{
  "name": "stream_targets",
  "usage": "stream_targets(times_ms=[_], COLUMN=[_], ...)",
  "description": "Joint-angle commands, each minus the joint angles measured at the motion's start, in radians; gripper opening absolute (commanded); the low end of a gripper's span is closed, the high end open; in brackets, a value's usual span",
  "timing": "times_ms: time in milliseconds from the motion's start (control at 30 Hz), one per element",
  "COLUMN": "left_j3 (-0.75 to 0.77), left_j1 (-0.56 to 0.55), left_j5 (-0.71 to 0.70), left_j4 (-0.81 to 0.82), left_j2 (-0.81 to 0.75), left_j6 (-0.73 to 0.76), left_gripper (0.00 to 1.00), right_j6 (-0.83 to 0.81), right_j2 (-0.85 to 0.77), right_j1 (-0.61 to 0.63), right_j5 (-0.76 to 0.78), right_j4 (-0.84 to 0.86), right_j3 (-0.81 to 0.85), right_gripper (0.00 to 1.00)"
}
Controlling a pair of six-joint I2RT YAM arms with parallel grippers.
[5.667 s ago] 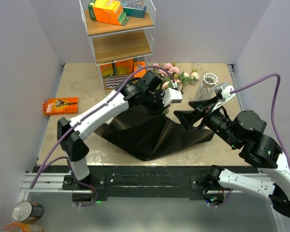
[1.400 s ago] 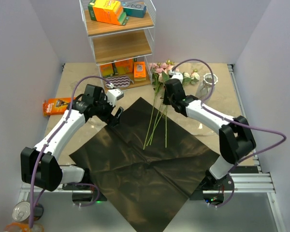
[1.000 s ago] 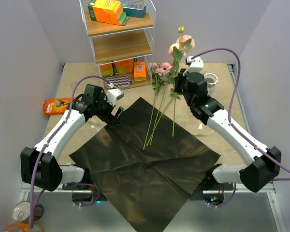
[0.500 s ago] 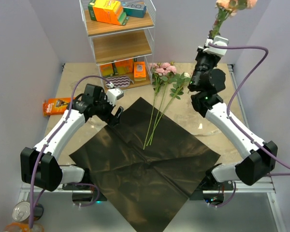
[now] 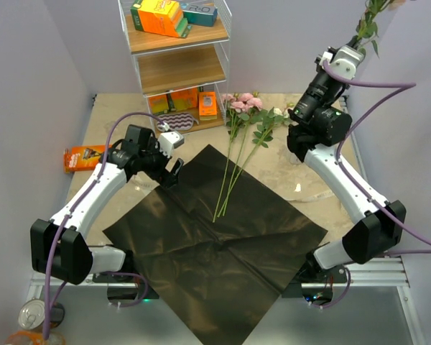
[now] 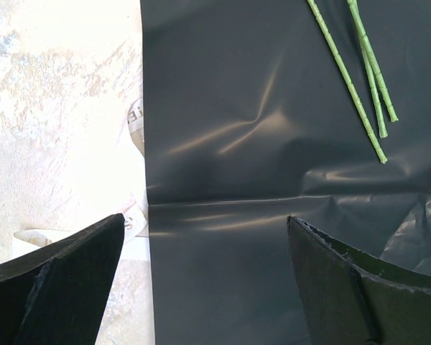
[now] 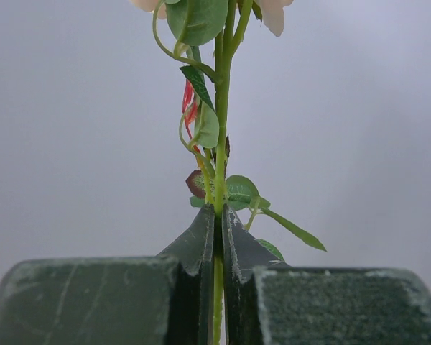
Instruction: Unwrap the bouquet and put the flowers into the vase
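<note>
The bouquet is unwrapped: its black paper (image 5: 215, 230) lies spread flat on the table. Long-stemmed flowers (image 5: 233, 162) rest across the paper's far corner, with their pink and cream heads (image 5: 244, 100) toward the shelf. My right gripper (image 5: 353, 49) is raised high at the back right, shut on one flower's green stem (image 7: 220, 129); its head runs off the top of the frame. My left gripper (image 5: 174, 171) hangs open over the paper's far left edge (image 6: 273, 144), holding nothing, with stem ends (image 6: 352, 79) beyond it. The vase is hidden behind the right arm.
A wire shelf rack (image 5: 176, 68) with orange boxes stands at the back. An orange box (image 5: 90, 157) lies on the table at the left. A pale ribbon strip (image 6: 135, 126) lies by the paper's edge. Walls close in on both sides.
My right arm has lifted the held flower off the table, higher and to the right, until its head left the top of the frame. The left arm has moved to the left and opened its gripper.
</note>
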Motion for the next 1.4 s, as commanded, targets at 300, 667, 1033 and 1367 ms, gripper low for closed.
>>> stream_targets(times_ms=[300,667,1033,1367], left_j3=[0.057,0.079,0.083,0.085], left_j1=[0.005,0.005,0.005,0.005], left_j5=[0.051,0.092,0.086,0.068], left_j4=[-0.021,-0.017,-0.023,-0.028], left_j2=[-0.032,-0.014,-0.005,-0.039], left_j6=[0.077,0.091,0.099,0.096], left_gripper=[0.99,0.99,0.99,0.99], right_j6=[-0.123,-0.087,-0.045,0.212], right_j2=[0.105,0.174,0.229,0.104], right_j1=[-0.092,-0.128,-0.13,-0.121], right_j5=[-0.016,-0.031,0.017,0.271], right_j4=[0.382,0.47,0.528,0.088], right_j3=[-0.026,-0.039,-0.079,-0.168], right_gripper=[0.0,0.0,0.0,0.51])
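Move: The right hand holds a peach-flowered stem high up. The vase, mostly hidden behind the arm, is about 8 cm ahead of it, 2 cm to the right and, at mid-height, some 46 cm below. The remaining flowers lie with their middle roughly 6 cm ahead, 17 cm left and 57 cm down, and the white rose heads 24 cm ahead and 5 cm left. From the left hand the vase is some 15 cm ahead, 34 cm right and slightly lower. Down and forward towards the vase, the right hand carries the pinched stem, heads up, after a small shift to its right: about 14 cm down and 9 cm forward. The fingers tip some 15 degrees further towards level and swing a little clockwise. Just at the end they part to nearly half open and let go of the stem. The left hand, open and empty, rises slightly. ##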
